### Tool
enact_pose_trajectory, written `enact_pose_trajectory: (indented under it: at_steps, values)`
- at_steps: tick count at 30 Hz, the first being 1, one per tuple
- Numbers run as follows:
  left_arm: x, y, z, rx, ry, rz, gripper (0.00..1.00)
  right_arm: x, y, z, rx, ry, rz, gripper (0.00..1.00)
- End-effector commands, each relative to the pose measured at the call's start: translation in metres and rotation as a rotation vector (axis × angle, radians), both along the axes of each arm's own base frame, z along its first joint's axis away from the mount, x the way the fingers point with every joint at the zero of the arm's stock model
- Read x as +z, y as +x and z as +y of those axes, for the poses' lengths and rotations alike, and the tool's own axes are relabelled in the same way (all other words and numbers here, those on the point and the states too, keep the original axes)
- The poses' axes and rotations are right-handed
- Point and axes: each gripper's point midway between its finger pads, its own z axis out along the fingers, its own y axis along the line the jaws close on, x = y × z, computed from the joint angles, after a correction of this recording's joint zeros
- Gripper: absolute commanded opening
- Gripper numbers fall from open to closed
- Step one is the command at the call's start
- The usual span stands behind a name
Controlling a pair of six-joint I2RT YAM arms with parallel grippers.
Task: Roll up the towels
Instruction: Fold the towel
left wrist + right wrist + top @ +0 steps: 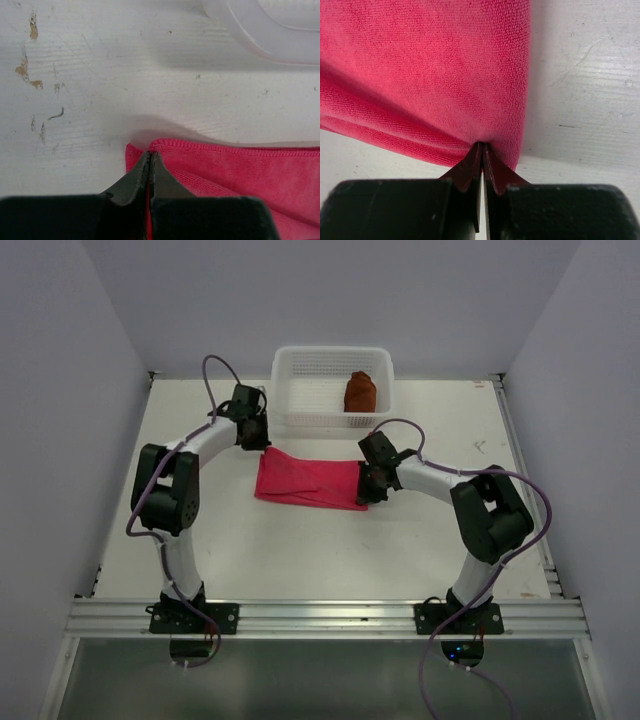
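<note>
The bright pink towel (308,481) lies folded on the white table in front of the basket. My left gripper (256,443) is shut on its far left corner; in the left wrist view the closed tips (149,155) pinch the hemmed pink towel (240,170) edge. My right gripper (366,490) is shut on the towel's near right corner, and the right wrist view shows the pink towel (430,75) bunched into the closed tips (482,146). The rust-brown towel (360,392) sits rolled up inside the white mesh basket (300,390).
The basket stands at the back middle of the table, its translucent rim (270,30) close beyond the left gripper. White side walls close in the table left and right. An aluminium rail (320,618) runs along the near edge at the arm bases.
</note>
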Motion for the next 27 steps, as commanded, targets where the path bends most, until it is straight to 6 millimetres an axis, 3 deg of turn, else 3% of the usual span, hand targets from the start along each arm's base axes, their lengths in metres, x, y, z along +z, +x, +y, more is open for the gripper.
enact_pose_trajectory:
  at_steps: [1,11,12,13,20,23,24,27]
  values:
    - [0.005,0.009,0.011,0.011,0.082,-0.027,0.0,-0.035,-0.01,-0.029,-0.005,-0.154,0.05,0.06]
    - [0.018,0.025,0.023,0.065,0.154,-0.077,0.0,-0.037,-0.013,-0.03,-0.003,-0.157,0.06,0.06]
    - [0.015,0.024,0.023,0.062,0.155,-0.071,0.13,-0.037,-0.014,-0.03,0.0,-0.154,0.061,0.06]
    - [0.013,0.023,0.022,0.062,0.156,-0.065,0.18,-0.037,-0.013,-0.03,0.0,-0.155,0.061,0.06]
    - [0.019,0.011,0.027,0.083,0.171,-0.062,0.29,-0.037,-0.012,-0.028,-0.001,-0.146,0.063,0.06]
    - [0.032,0.004,0.028,0.109,0.153,-0.063,0.33,-0.036,-0.012,-0.027,0.002,-0.143,0.064,0.06]
    - [0.046,0.001,0.025,0.106,0.128,-0.088,0.34,-0.036,-0.012,-0.027,0.002,-0.144,0.064,0.06]
    - [0.047,-0.03,0.013,0.062,0.021,-0.075,0.36,-0.034,-0.012,-0.027,0.008,-0.146,0.061,0.06]
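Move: The left hand already has the red towel's far left corner between its shut fingertips; the towel's middle is about 8 cm back, 9 cm right and some 4 cm lower. The white basket's middle is roughly 16 cm ahead and 14 cm right, with the brown roll in it about 14 cm ahead and 19 cm right. From the right hand, shut at the towel's near right corner, that far left corner lies about 13 cm ahead and 20 cm left. The left fingers open about a third and let go of the towel corner, the hand easing 2 cm left. ##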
